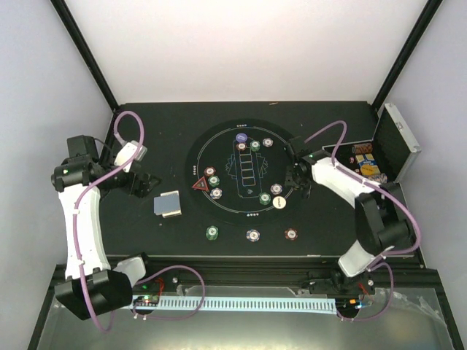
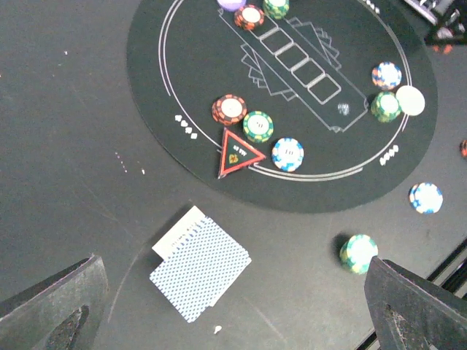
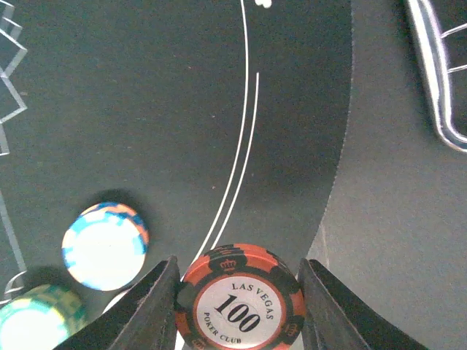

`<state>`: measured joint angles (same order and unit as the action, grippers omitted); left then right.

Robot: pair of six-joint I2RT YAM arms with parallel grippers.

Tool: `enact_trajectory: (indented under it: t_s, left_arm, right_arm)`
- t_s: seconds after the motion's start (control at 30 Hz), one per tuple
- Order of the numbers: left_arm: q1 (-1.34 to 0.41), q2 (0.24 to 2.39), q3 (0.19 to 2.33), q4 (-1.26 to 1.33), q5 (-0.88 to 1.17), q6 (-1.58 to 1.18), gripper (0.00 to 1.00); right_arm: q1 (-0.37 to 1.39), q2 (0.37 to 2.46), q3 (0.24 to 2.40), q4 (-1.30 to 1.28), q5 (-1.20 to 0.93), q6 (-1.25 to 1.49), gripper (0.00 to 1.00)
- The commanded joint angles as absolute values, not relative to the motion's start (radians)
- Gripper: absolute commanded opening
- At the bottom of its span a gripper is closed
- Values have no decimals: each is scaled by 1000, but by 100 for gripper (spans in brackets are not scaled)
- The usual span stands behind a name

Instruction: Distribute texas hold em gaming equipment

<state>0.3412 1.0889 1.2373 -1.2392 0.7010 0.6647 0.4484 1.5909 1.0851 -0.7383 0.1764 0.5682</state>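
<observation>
My right gripper [image 1: 299, 181] hangs over the right edge of the round black mat [image 1: 226, 211]. In the right wrist view the gripper [image 3: 239, 266] is shut on a maroon "100" chip [image 3: 239, 310], held above the mat's white lines. My left gripper [image 1: 139, 184] is open and empty, left of the blue-backed card deck [image 1: 168, 204]. In the left wrist view the deck [image 2: 201, 268] lies between the spread fingers [image 2: 51, 306]. The red triangle marker [image 1: 199, 185], three chips [image 1: 214, 180] and the white button [image 1: 279, 203] lie on the mat.
More chips sit at the mat's top [image 1: 248, 144] and right [image 1: 276, 189]. Green [image 1: 211, 232], blue [image 1: 252, 235] and maroon [image 1: 291, 234] chips lie on the table below the mat. The open silver case [image 1: 398, 142] stands at the right, its rim showing in the right wrist view [image 3: 438, 87].
</observation>
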Motion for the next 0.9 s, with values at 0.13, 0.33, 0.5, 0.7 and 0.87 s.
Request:
enact_trajectory:
  t_s: [0.13,0.33,0.5,0.7,0.87]
  left_arm:
    - [346,1089,1205,-1350,597,1001,99]
    - [345,1141,1141,-1308,467,1132,99]
    - [345,1165,1083,-1260,411,1228,99]
    - [342,1186,1010,-1179,342,1359,99]
    - [318,1204,957,-1124,319,1427,99]
  right_arm:
    - [415,1720,1084,-635,87,519,23]
    - [404,1757,1067,-604,57,513,36]
    - [397,1743,1065,-617,48,510,57]
    - [397,1606,1061,-656,69,509,75]
    - [408,1439,1045,-693,51,512,89]
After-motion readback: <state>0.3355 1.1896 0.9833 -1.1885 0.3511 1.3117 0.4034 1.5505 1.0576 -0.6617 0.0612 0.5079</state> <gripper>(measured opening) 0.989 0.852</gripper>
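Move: The right hand already holds the red 100 chip; its spot on the table, on the ring's white line, is about 6 cm below, 1 cm ahead and 1 cm left. Level with that spot, the blue-white chip lies 5 cm to its left; the dealer button is 4 cm left of it and 5 cm nearer. From the left hand, the card deck is some 24 cm below and 2 cm ahead; the red triangle lies 9 cm farther out than the deck and 10 cm right. The red chip is put down on the ring's line: the right hand sinks about 5.5 cm, opens its fingers wide to let go of it, then rises straight off it by some 6.5 cm. Meanwhile the open left hand, touching nothing, drops about 12 cm with some drift left and back, nearing the card deck, its wrist rolling and turning clockwise so the fingers point more steeply down. ##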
